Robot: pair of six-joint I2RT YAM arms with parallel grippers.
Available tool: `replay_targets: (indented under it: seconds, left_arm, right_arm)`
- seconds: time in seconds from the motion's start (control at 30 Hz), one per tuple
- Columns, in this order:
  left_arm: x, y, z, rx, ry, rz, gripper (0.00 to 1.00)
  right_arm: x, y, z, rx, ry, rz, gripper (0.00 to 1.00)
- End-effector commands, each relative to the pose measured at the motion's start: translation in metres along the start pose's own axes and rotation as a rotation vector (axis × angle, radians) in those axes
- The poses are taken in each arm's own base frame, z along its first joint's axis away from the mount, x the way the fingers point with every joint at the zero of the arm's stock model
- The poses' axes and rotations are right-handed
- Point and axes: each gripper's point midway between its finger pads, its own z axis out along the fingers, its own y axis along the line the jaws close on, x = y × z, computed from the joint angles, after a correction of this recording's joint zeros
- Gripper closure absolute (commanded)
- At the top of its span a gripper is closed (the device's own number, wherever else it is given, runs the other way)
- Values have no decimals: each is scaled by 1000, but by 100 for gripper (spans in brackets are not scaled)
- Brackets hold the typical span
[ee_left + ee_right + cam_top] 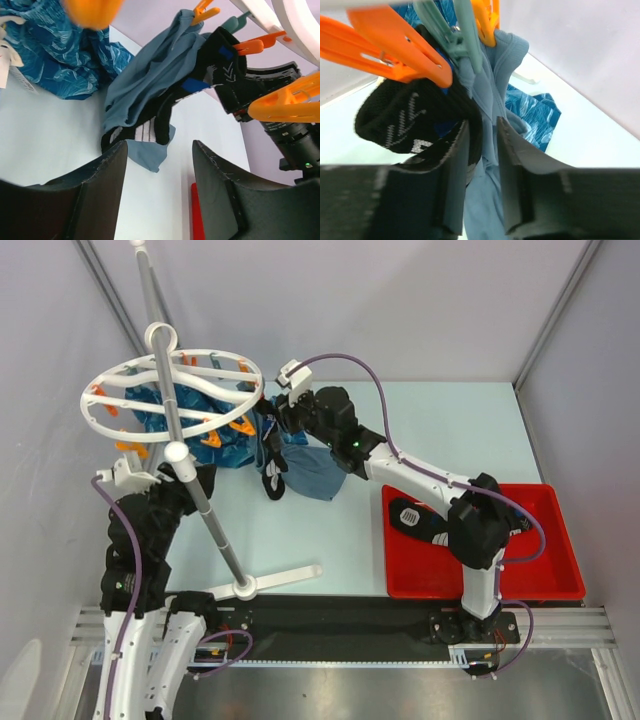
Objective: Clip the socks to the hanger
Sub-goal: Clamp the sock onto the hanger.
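Observation:
One black sock [272, 478] with white marks hangs from the white ring hanger [100, 390], beside a grey-blue cloth. In the right wrist view an orange clip [400, 45] sits on the top of this sock [395, 117]. My right gripper [482, 122] is up at the clips [283, 418], jaws a little apart, with the sock's edge and the cloth in the gap. A second black sock [418, 520] lies in the red tray [560, 540]. My left gripper [159, 145] is open and empty, just under the ring [200, 480], looking up at the hanging sock [225, 70].
Blue patterned cloths [190, 415] hang on the ring's left side. The grey-blue cloth [318, 475] hangs from an orange clip [455, 30]. Spare orange clips [285, 105] dangle from the ring. The hanger's pole [205, 510] slants down to its foot by my left arm.

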Motion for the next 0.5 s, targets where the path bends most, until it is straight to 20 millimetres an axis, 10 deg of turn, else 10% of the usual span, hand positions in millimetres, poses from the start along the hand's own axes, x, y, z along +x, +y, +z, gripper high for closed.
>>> replay_targets:
  seconds: [0.0,0.47]
  left_arm:
    - [-23,-37,-5,121,-36,15,40]
    - [-32,-41,-15,110,-40,36,38]
  right_arm:
    - [-23,-6,-10,-1,-57,1,66]
    - [-40,3,-53,-43,-25,35,26]
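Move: The clipped sock's cuff sits at the right fingertips, its middle about 3 cm to their left and 1 cm farther out. The clip holding the grey-blue cloth is roughly 8 cm ahead of the right hand, 6 cm to its left and 4 cm higher. From the left hand, empty under the hanger ring, the cuff is some 15 cm ahead, 11 cm right and 4 cm up; the nearer orange clip is about 8 cm ahead, 9 cm right and 5 cm up. The right fingers, already parting at the sock's edge, spread wide and come free of the sock, first sinking about 1.5 cm, then drawing back and to the right some 3 cm, away from the hanger, while climbing to their starting height. The left hand, fingers staying half open, rises about 4 cm towards the ring's rim. ##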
